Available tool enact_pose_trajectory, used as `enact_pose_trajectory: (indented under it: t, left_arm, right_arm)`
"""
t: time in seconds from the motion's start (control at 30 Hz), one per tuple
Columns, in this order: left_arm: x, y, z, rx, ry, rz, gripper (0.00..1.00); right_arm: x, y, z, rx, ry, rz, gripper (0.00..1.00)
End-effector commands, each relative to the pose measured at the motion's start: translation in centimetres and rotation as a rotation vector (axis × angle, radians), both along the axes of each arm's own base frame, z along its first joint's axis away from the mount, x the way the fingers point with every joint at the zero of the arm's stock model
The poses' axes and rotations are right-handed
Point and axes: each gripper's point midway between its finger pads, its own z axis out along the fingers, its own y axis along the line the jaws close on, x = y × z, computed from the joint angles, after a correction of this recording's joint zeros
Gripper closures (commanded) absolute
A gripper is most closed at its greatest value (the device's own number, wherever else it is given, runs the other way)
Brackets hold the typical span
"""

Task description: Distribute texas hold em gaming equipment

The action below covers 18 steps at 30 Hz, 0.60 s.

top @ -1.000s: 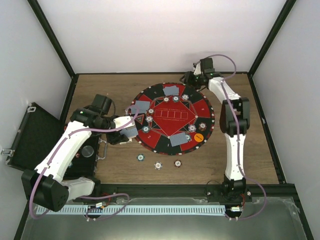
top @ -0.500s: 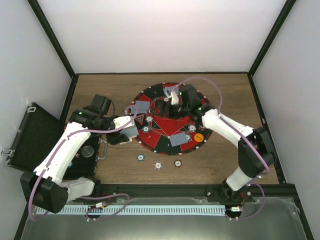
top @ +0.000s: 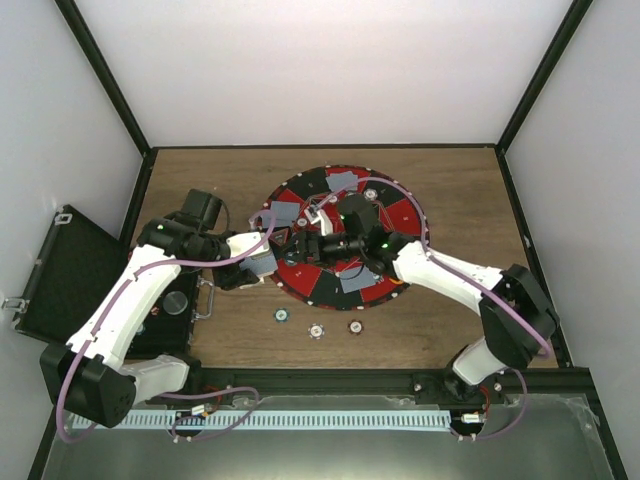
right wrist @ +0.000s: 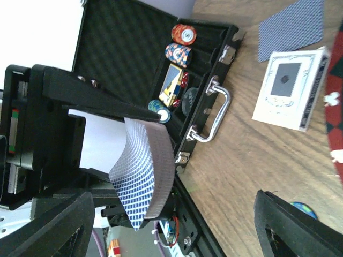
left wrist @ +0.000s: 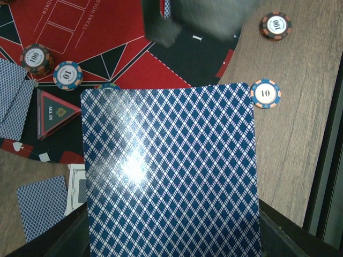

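Observation:
My left gripper [top: 257,263] is shut on a deck of blue-backed playing cards [left wrist: 170,171] at the left rim of the round red and black mat [top: 400,215]. The deck [right wrist: 143,170] bows in the right wrist view. My right gripper [top: 300,245] reaches across the mat toward it, open [right wrist: 174,214], with nothing between its fingers. Dealt cards [top: 343,181] lie face down on the mat. Poker chips [left wrist: 36,58] sit on the mat, and a "10" chip [left wrist: 265,93] lies on the wood. Three chips [top: 316,330] lie in front of the mat.
An open black case [top: 70,270] lies at the far left, with chip stacks [right wrist: 181,45] in its foam tray and a metal handle [right wrist: 211,115]. A white card box [right wrist: 292,88] and a loose card [right wrist: 292,27] lie on the wood beside the mat. An "ALL IN" triangle [left wrist: 56,110] sits on the mat.
The right arm swung from the far right of the mat across to its left side, close to the held deck, and its jaws opened. The left arm stayed put.

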Motion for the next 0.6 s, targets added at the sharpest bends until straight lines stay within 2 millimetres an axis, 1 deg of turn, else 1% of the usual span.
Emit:
enact_pose_trajectory:
  t: [0.0,0.17,0.27,0.43,0.57]
  left_arm:
    - [0.0,-0.5,1.2,-0.037,-0.033,-0.013,0.96]
    - [-0.1,-0.6,1.2,-0.036,-0.036,-0.017,0.96]
    - [0.0,-0.5,1.3,-0.035,-0.038,-0.017,0.96]
    - [-0.1,-0.5,1.2,-0.032,-0.037,-0.019,0.96]
    - [-0.1,-0.5,1.2,-0.033,-0.038,-0.021,0.96]
  right_arm:
    - [-0.8,2.7,1.5,0.063,-0.001,0.062,0.17]
    - [-1.3,4.5,1.1,0.081,0.018,0.104,0.17]
    - [-1.2,5.3,0.7,0.098,0.036,0.115,0.18]
    - [-1.1,6.2,0.1,0.119,0.066,0.134,0.19]
    - [-0.7,6.5,-0.7,0.108,0.075,0.133,0.20]
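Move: The deck still gripped by the left hand lies about 8 cm left of the right hand, 4 cm back and 3 cm below; it sits practically at the left hand's own finger point. On the table, some 20 cm below the right hand, the card box is about 12 cm left and 9 cm back, the all-in marker 5 cm left and 3 cm ahead, the blue chip 4 cm left and 17 cm back. Right hand, open, reaches left about 5 cm and sinks 3 cm towards the deck the left holds still. ##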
